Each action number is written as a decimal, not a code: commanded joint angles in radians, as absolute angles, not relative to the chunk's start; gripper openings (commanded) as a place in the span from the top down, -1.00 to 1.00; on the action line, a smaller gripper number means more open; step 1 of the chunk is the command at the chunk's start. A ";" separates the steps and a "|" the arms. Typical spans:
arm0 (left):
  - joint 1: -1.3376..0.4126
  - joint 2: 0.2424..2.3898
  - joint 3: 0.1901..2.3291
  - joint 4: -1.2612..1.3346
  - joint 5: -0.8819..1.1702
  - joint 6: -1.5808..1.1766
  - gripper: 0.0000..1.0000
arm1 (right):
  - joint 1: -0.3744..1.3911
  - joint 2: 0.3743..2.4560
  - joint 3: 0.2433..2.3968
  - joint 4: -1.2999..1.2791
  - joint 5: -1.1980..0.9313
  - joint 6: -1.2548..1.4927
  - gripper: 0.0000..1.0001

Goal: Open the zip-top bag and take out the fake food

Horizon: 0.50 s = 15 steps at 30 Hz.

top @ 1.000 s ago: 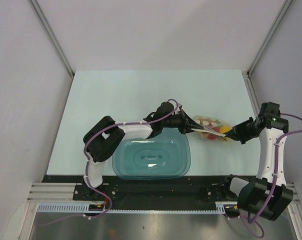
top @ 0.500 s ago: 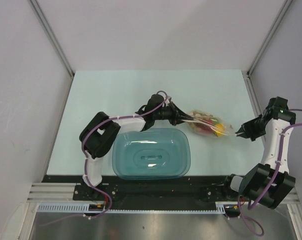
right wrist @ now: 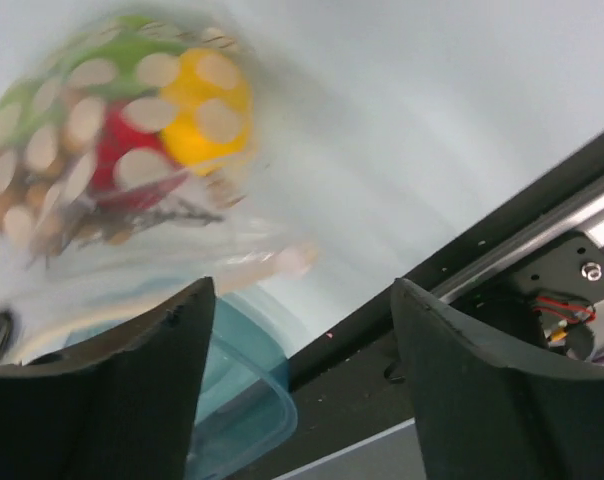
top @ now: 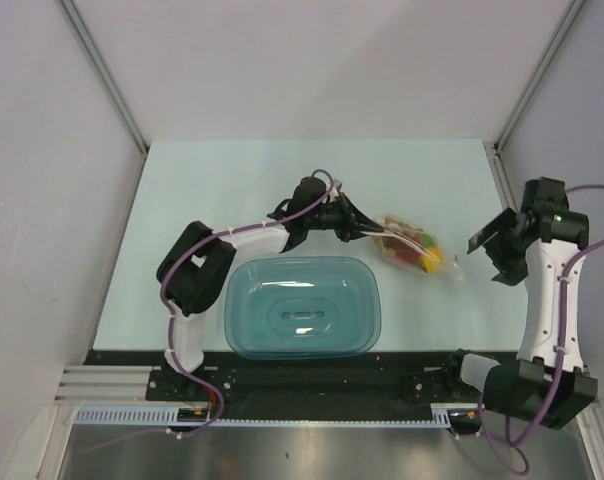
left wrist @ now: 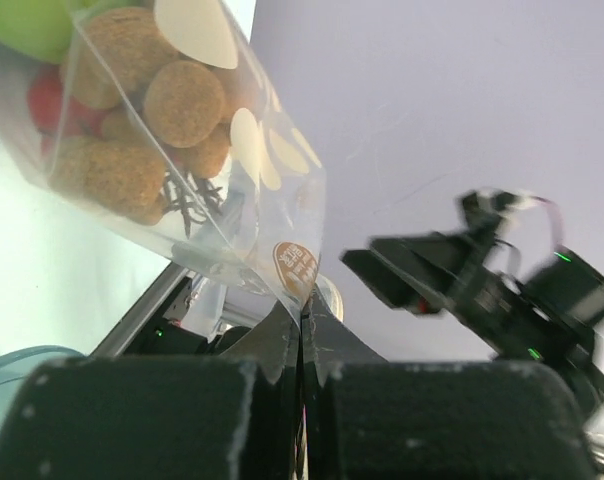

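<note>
The zip-top bag is clear with white dots and lies right of the table's middle. It holds the fake food: a red piece, a yellow piece, green fruit and orange-brown balls. My left gripper is shut on the bag's left edge. My right gripper is open and empty, to the right of the bag and apart from it. The bag looks blurred in the right wrist view.
The teal translucent tub sits in front of the left arm, near the table's front edge, and its corner shows in the right wrist view. White walls enclose the table on three sides.
My right gripper let go of the bag's right end, opened and drew back to the right. My left gripper pulled the bag a little to the left and back.
</note>
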<state>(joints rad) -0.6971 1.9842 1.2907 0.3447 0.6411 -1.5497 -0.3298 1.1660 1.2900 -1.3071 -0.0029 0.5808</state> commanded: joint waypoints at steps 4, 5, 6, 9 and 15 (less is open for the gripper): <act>-0.710 1.933 1.350 0.266 0.707 -1.402 1.00 | 0.050 1.130 1.448 -1.244 0.114 0.442 -0.56; -0.712 1.933 1.351 0.246 0.715 -1.378 1.00 | 0.130 1.155 1.437 -1.235 0.124 0.433 -0.52; -0.713 1.931 1.350 0.247 0.721 -1.371 0.99 | 0.165 1.164 1.413 -1.198 0.127 0.408 -0.49; -0.713 1.934 1.348 0.253 0.747 -1.347 1.00 | 0.259 1.187 1.355 -1.116 0.121 0.387 -0.36; -0.712 1.950 1.407 0.172 0.770 -1.276 1.00 | 0.379 1.216 1.307 -1.086 0.162 0.328 0.16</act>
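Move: Out to the right of the bag, the open, empty right hand has the near mouth strip, midway along, about 13 cm to its left, 5 cm ahead and some 8 cm below. The strip's free right end is only about 3 cm left, 2 cm ahead and 9 cm below; the fake food is about 16 cm left, 9 cm ahead and 13 cm down. From the left hand, pinching the strip's other end, that mid-strip lies about 12 cm right, 4 cm back and 5 cm down. Swinging left over the bag's free end by about 13 cm, with some 4 cm forward, the right hand arcs up about 5 cm and back down to hang above the mouth strip, turning some 45 degrees counter-clockwise while its fingers narrow but stay open. The left hand keeps its pinch on the strip's left end and draws it back a couple of centimetres, sinking slightly. ##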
